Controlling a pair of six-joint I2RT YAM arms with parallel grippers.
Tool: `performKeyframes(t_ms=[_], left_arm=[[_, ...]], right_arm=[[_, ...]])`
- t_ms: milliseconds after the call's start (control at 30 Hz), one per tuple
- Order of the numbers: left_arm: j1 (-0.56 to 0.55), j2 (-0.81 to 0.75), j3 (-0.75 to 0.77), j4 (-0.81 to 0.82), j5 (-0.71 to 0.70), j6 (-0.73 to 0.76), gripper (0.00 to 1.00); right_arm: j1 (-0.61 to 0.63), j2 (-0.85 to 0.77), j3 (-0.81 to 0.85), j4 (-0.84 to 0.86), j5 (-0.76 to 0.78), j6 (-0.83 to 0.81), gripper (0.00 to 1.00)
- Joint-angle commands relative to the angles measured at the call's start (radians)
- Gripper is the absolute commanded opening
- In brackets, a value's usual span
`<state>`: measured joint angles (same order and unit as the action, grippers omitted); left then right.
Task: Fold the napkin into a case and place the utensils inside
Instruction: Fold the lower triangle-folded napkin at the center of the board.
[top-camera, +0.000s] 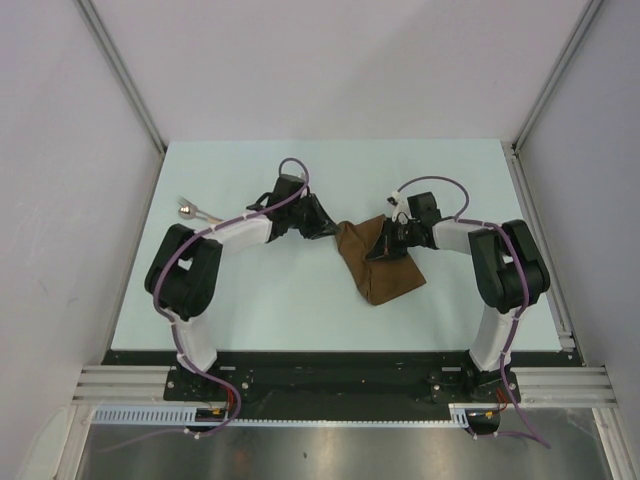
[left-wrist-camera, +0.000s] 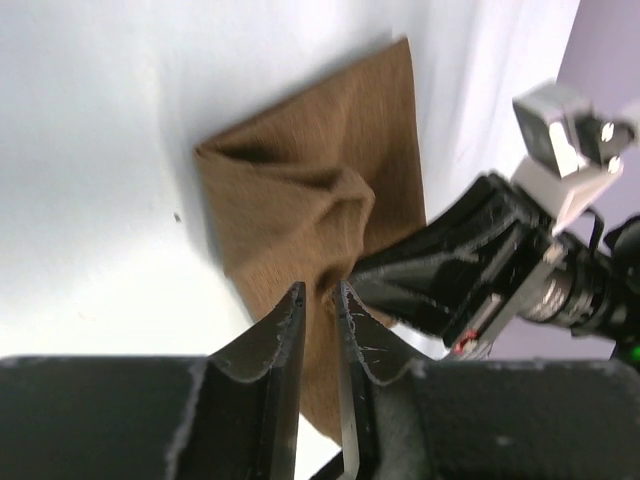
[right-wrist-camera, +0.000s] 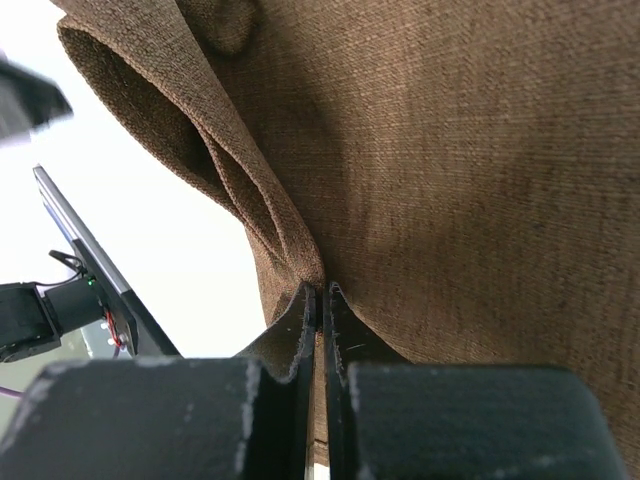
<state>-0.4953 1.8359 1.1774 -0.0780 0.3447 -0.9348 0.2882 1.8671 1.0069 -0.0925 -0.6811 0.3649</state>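
The dark-brown napkin lies rumpled right of the table's middle, with a raised fold in it. My left gripper is at its left corner. In the left wrist view its jaws stand narrowly apart with brown cloth beyond them. My right gripper sits over the napkin's upper part, shut and pinching a ridge of cloth. One of the utensils, silver-headed with a tan end, lies at the table's far left, well away from both grippers.
The pale table is walled by white panels with metal rails at left and right. The right arm's black wrist is close beside the left fingers. Both arm bases sit at the near edge.
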Motion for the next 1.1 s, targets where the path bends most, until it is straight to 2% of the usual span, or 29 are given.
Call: performKeyframes(t_ms=[0,400,767,967,1000,1067], left_arm=[[0.014,0.04,0.09,-0.028,0.007,0.004,0.22],[0.009,0.197,0.252,-0.019,0.06,0.002,0.22],[0.006,0.276,0.283,0.027,0.094,-0.032,0.22],[0.004,0.302,0.291,0.035,0.097,-0.038,0.21],[0.004,0.31,0.291,0.044,0.099,-0.041,0.21],[0.004,0.316,0.294,0.044,0.097,-0.041,0.21]], right_arm=[[-0.014,-0.01,-0.007,0.027,-0.023,-0.012,0.0],[-0.052,0.018,-0.004,0.028,-0.049,-0.024,0.0],[-0.057,0.038,0.021,0.014,-0.071,-0.029,0.0],[-0.076,-0.012,0.07,-0.059,-0.022,-0.043,0.21],[-0.081,-0.02,0.085,-0.078,-0.017,-0.046,0.28],[-0.084,-0.042,0.14,-0.18,0.023,-0.067,0.33]])
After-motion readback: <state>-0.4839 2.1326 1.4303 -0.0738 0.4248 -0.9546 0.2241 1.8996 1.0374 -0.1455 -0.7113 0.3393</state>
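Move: The left hand, slightly open, is going for the upper-left corner of the napkin, which lies about 5 cm ahead, 3 cm to its right and 6 cm below; the napkin's far tip lies roughly 6 cm ahead and 10 cm right. The right hand holds the flap pinched, and its laying spot is about 2 cm to its right and 1 cm down. From the right hand, the flap's near end is some 10 cm back, level sideways. Still pinching the napkin flap, the right hand draws it about 1.5 cm to the right, dips about a centimetre and opens partway to let the flap go. The left hand meanwhile reaches forward about 4.5 cm, drifting 3 cm right, then sinks some 4 cm over the napkin's upper-left corner, fingers staying slightly parted; whether they touch the cloth can't be seen. ##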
